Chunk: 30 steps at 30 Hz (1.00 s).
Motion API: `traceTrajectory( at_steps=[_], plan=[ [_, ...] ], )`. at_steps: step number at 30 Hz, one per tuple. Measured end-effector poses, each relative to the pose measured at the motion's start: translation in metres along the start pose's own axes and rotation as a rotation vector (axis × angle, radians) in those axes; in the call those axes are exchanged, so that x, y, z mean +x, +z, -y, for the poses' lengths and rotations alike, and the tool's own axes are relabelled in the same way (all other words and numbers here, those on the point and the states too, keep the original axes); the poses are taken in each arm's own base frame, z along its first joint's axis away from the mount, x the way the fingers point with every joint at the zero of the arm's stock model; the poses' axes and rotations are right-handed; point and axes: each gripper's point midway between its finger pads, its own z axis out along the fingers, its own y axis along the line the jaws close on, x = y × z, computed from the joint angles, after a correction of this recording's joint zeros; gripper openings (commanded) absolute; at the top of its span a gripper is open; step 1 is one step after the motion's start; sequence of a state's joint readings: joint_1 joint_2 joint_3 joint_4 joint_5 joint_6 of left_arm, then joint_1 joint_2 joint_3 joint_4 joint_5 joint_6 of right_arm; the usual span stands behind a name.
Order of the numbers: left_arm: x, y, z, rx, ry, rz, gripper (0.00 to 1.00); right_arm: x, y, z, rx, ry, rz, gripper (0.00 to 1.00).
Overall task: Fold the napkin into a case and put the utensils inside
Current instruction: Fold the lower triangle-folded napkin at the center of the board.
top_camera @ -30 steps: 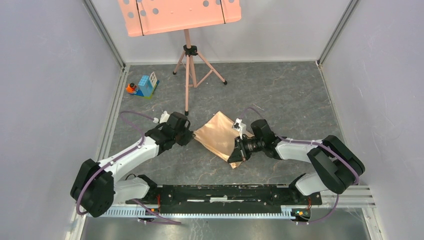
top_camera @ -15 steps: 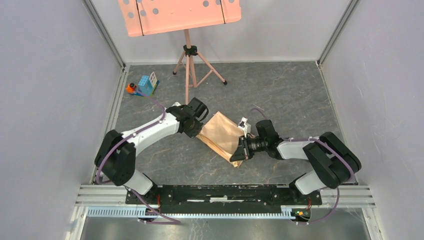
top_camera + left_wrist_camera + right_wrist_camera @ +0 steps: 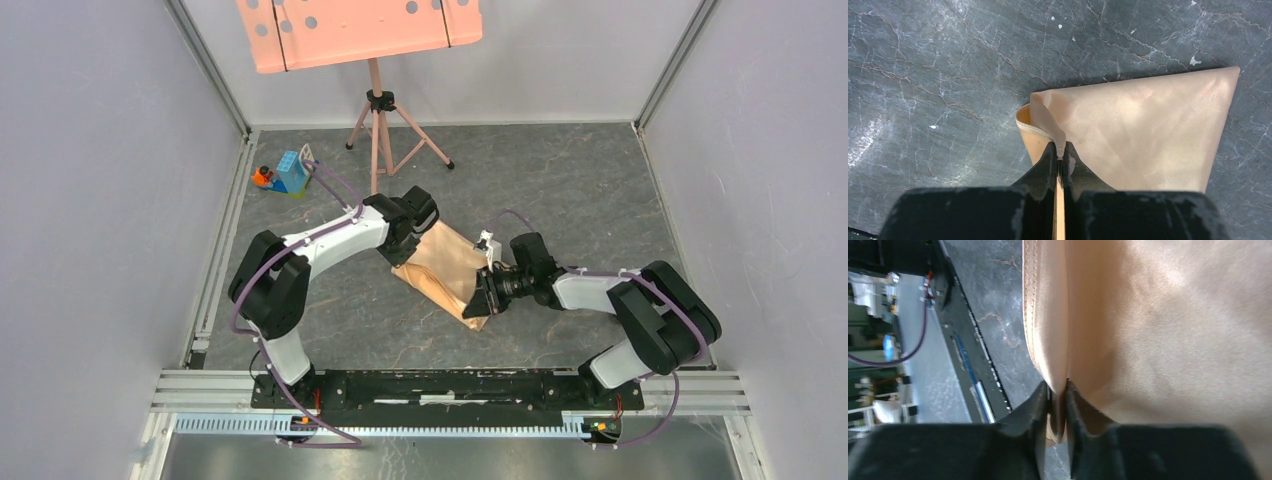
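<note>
The peach-orange napkin (image 3: 445, 268) lies folded in the middle of the dark stone-patterned floor. My left gripper (image 3: 418, 232) is at its far left edge. In the left wrist view the left gripper (image 3: 1060, 152) is shut on a lifted corner of the napkin (image 3: 1138, 130). My right gripper (image 3: 482, 296) is at the near right corner. In the right wrist view the right gripper (image 3: 1057, 389) holds a doubled fold of the napkin (image 3: 1158, 330) between close-set jaws. No utensils are in view, and no finished case shows.
A salmon-pink perforated stand tray (image 3: 360, 32) on a tripod (image 3: 378, 140) stands at the back. A small toy block set (image 3: 290, 172) sits at the back left. Grey walls close in both sides; the arms' mounting rail (image 3: 450, 385) runs along the near edge.
My left arm swung right and forward, carrying the napkin's left edge over the cloth, which is now narrower. My right gripper stayed at the near right corner, its jaws slightly looser.
</note>
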<state>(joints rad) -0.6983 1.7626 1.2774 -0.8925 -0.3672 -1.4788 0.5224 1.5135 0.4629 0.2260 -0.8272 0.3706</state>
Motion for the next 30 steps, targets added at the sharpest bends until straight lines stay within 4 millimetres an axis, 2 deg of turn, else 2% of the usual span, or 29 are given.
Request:
traceTrajectory(
  at_steps=[4,7,12,17,26,30],
  plan=[
    [-0.002,-0.001,0.002,-0.006,-0.004,0.004,0.02,-0.009,-0.004,0.004,0.05,-0.066,0.015,0.62],
    [-0.003,-0.003,0.004,-0.007,-0.003,0.004,0.02,-0.022,-0.011,0.004,0.096,-0.138,0.064,0.74],
    [-0.003,-0.004,0.008,-0.014,-0.001,0.004,0.02,-0.042,-0.016,0.0,0.172,-0.261,0.138,0.87],
    [-0.002,-0.002,0.01,-0.025,0.004,-0.004,0.02,-0.046,-0.008,-0.002,0.23,-0.329,0.139,0.98],
    [-0.001,-0.002,0.011,-0.03,0.006,-0.01,0.02,-0.038,0.012,-0.009,0.405,-0.499,0.138,0.98],
    [0.0,-0.002,0.011,-0.031,0.006,-0.01,0.02,-0.032,0.014,-0.015,0.471,-0.598,0.149,0.98]
  ],
)
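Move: The napkin's lower flap has its near right end still between the right hand's fingers, its tip some 2 cm back of the hand point, 1 cm to its left and 1 cm below. From that hand the pinched left corner is about 12 cm ahead and 14 cm left, the far corner some 22 cm ahead and 6 cm left. From the left hand, holding the left corner, the flap's tip lies roughly 14 cm back, 14 cm right and a little lower. The flap's near end comes free as the right fingers, barely parted, spread wide and draw off it forward and up, about 4 cm forward; the hand then swings left and back, sinking slightly, to straddle the flap from above. Its wrist turns some 45 degrees overall, bringing the fingers from pointing left to forward-left and a bit steeper down. The left hand keeps its pinch on the left corner, easing about 1 cm forward and right. ##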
